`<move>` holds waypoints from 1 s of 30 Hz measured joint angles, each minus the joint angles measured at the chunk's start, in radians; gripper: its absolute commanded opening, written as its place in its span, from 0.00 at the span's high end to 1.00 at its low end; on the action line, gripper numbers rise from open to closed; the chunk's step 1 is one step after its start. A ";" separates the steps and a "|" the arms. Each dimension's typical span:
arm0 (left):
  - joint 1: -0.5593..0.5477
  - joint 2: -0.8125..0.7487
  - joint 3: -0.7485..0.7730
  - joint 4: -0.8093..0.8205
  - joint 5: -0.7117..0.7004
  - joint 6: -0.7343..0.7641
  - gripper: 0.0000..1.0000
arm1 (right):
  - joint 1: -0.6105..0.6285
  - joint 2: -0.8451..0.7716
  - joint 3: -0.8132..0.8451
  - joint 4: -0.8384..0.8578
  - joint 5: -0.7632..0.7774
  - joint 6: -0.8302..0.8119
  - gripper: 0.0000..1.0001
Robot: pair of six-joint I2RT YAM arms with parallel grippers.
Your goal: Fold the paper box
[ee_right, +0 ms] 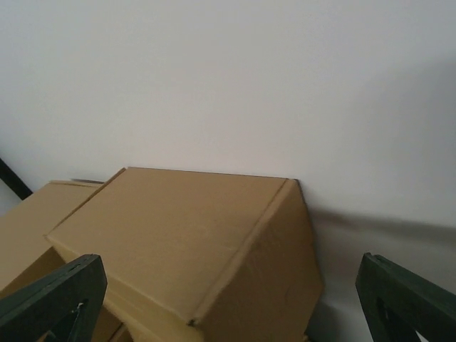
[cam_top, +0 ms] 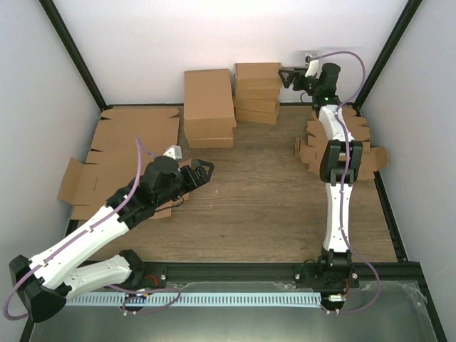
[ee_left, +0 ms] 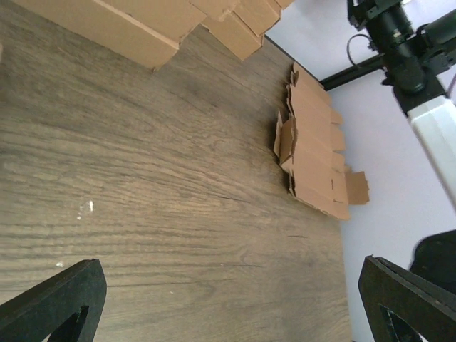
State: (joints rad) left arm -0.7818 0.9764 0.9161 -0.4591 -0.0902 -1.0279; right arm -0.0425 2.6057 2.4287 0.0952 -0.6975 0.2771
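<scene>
A folded brown paper box (ee_right: 185, 242) lies on top of the stack against the back wall (cam_top: 258, 71). My right gripper (cam_top: 287, 77) hovers just to its right, open, and holds nothing. In the right wrist view the dark fingers (ee_right: 57, 292) stand wide apart at the bottom corners, and the right gripper (ee_right: 231, 296) looks down over the box's top and end face. My left gripper (cam_top: 204, 169) is open and empty over the table left of centre; in its wrist view only bare wood shows at the left gripper (ee_left: 231, 296).
A second stack of wider folded boxes (cam_top: 209, 107) stands left of the first. Large flat cardboard sheets (cam_top: 121, 153) cover the left side of the table. A pile of small flat die-cut pieces (cam_top: 356, 146) (ee_left: 313, 153) lies at the right, under the right arm (cam_top: 335, 164).
</scene>
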 measured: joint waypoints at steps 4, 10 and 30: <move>0.005 -0.001 0.026 -0.043 -0.026 0.074 0.00 | 0.000 -0.123 -0.129 -0.016 -0.044 -0.013 0.00; 0.005 -0.048 0.058 -0.081 -0.072 0.209 0.00 | 0.011 -0.375 -0.399 0.040 -0.093 -0.022 0.00; 0.007 -0.437 -0.132 -0.092 -0.141 0.459 0.00 | 0.047 -1.028 -1.424 0.298 -0.030 -0.002 0.00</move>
State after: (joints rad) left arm -0.7746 0.5396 0.7845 -0.5507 -0.2314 -0.5694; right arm 0.0044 1.5772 1.0050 0.3931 -0.7273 0.2749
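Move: The just-placed small folded box tops its stack, its middle roughly 10 cm left, 3 cm ahead and 3 cm below the open right hand. The large box stack lies 27 cm left and 9 cm back, its middle 10 cm lower; the right-hand flat blanks are 17 cm right, 20 cm back, 23 cm below. From the left hand, the small folded box is about 49 cm ahead, 18 cm right, 4 cm lower. Open right hand retreats 25 cm from the stacked box, first rising 8 cm; left swings 8 cm left, tipping up. ##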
